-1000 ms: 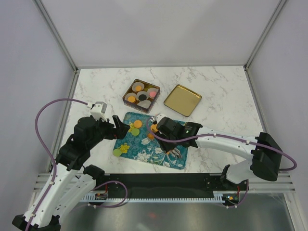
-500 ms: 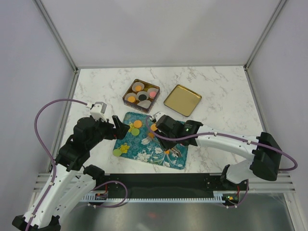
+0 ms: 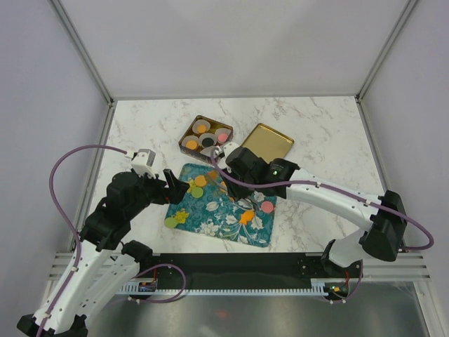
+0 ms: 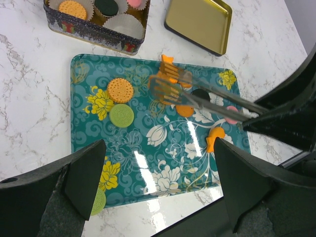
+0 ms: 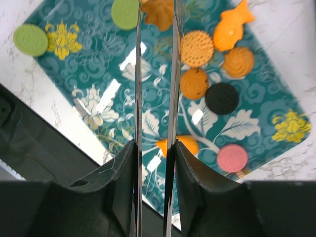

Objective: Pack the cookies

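My right gripper (image 5: pixel 154 153) is shut on a pair of metal tongs (image 5: pixel 174 74). Their tips pinch an orange cookie (image 5: pixel 158 12) above the far part of the teal flowered tray (image 3: pixel 210 210), near the tin (image 3: pixel 205 138). The same tongs (image 4: pixel 165 89) and held cookie (image 4: pixel 169 74) show in the left wrist view. Loose cookies lie on the tray: orange (image 5: pixel 196 48), green (image 5: pixel 125 12), black (image 5: pixel 221 98) and pink (image 5: pixel 232 158). The tin holds paper cups with cookies in them. My left gripper (image 4: pixel 160 182) hangs open over the tray's near left, holding nothing.
A gold lid (image 3: pixel 266 146) lies right of the tin on the marble table. One green cookie (image 4: pixel 98 201) sits at the tray's near left corner. Frame posts stand at the back corners.
The right arm has lifted the tongs with the orange cookie off the tray and moved away from me toward the tin, with the tongs squeezed narrower. The left arm has not moved.
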### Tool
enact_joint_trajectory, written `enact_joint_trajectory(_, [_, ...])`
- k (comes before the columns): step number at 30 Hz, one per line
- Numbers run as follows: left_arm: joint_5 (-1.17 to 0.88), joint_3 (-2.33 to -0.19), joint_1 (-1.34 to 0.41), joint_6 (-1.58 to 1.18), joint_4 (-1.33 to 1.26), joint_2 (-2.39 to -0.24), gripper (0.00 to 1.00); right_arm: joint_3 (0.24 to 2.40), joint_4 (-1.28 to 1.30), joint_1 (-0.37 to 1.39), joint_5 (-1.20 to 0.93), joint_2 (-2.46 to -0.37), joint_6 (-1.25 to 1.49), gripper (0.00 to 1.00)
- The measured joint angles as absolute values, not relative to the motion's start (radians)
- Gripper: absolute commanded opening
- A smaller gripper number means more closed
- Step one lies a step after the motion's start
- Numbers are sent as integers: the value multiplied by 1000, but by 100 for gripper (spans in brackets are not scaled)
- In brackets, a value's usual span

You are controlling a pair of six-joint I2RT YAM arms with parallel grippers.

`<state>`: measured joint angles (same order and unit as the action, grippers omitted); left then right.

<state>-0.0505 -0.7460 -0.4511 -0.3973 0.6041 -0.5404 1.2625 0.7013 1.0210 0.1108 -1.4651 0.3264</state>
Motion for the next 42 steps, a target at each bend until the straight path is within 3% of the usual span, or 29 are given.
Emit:
enact_joint_trajectory(9, [-50,-746,-452,-397,604,-540,98,1481,672,824,84,-1623,264,39])
enact_joint_trajectory(16, [-50,-746,-452,-397,604,-540,98,1607,644,772,38,-1792,241,38])
enact_joint_trajectory(42, [-42,-746,-454,-397,604,-540,98,1611,643,738,-15,-1851,235,43])
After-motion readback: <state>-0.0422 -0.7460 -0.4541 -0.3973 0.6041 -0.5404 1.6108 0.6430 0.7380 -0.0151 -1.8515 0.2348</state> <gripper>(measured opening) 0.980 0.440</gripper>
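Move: The right hand holds the tongs with an orange leaf cookie pinched in their tips. The tin's one empty paper cup, the nearest, lies about 23 cm ahead of that hand, 10 cm to its left and 14 cm below. The black cookie's cup is some 4 cm beyond it, while the fish cookie on the mat is 14 cm ahead and 3 cm left of the hand. From the left hand, the empty cup is roughly 23 cm ahead, 11 cm right. Forward, quickly, the right hand carries the leaf cookie in the tongs about 14 cm from over the mat to the tin's empty cup, arching up some 3 cm and then sinking about 4 cm as it turns slightly clockwise. There it stays, tong tips still around the cookie at the cup. ##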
